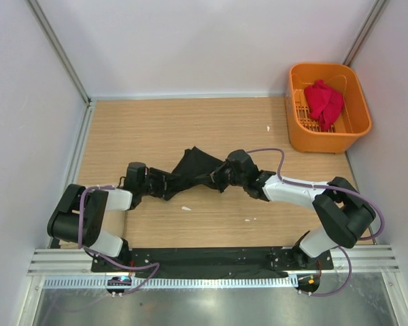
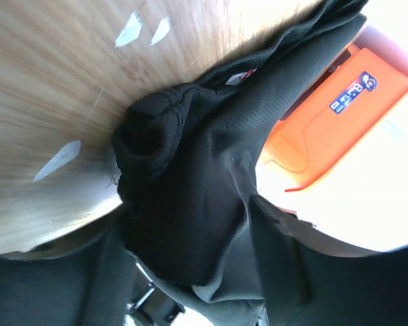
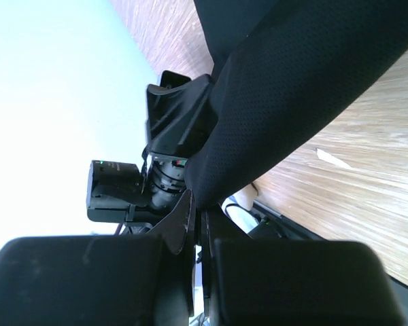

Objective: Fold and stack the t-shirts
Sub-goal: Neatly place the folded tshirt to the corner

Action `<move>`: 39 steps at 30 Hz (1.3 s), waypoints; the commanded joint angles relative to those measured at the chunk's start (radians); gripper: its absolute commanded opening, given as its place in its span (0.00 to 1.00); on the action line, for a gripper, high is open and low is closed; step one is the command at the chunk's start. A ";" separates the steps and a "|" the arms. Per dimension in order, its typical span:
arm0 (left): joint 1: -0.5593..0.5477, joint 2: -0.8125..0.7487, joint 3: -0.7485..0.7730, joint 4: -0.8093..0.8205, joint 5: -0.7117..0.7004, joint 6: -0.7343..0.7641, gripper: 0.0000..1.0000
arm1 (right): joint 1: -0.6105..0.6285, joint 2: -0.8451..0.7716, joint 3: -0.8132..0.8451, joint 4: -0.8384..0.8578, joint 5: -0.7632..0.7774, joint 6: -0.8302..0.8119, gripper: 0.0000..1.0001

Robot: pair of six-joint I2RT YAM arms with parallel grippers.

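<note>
The black t-shirt (image 1: 194, 166) hangs bunched and stretched between my two grippers above the wooden table (image 1: 136, 129). At its left end, my left gripper (image 1: 158, 183) has its fingers apart with a thick wad of the black cloth (image 2: 190, 156) lying between them (image 2: 190, 217). The right gripper (image 1: 219, 178) holds the shirt's right end. In the right wrist view its fingertips (image 3: 202, 204) are pinched shut on a fold of the black fabric (image 3: 292, 88). The red t-shirt (image 1: 324, 102) lies crumpled inside the orange basket (image 1: 326, 142) at the back right.
A few small white scraps (image 1: 185, 208) lie on the table near the shirt. White walls and metal frame posts close in the left, back and right sides. The left arm's wrist (image 3: 122, 187) shows just beyond the right fingers.
</note>
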 commanded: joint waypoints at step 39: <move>0.236 -0.180 0.741 -1.339 -0.592 0.938 0.00 | -0.225 0.040 0.207 -0.587 -0.292 -0.927 0.57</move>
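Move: The folded t-shirt's near left end already lies between the left gripper's open fingers; its middle is about 10 cm to that hand's right and 4 cm ahead, roughly level with it. The beige board is some 26 cm left and 12 cm back on the table, a white scrap about 8 cm right and 9 cm back. From the right gripper, which holds the shirt's other end up, the shirt's middle is about 10 cm left, 2 cm ahead and 6 cm lower. Shut the left gripper on the t-shirt's end, then open the right one to let go and draw it off about 8 cm to the right and slightly down. Lift the left hand some 7 cm, edging forward, then swing it about 15 cm left towards the beige board, coming back again, while the wrist rolls about 50 degrees until the fingers point steeply down. ##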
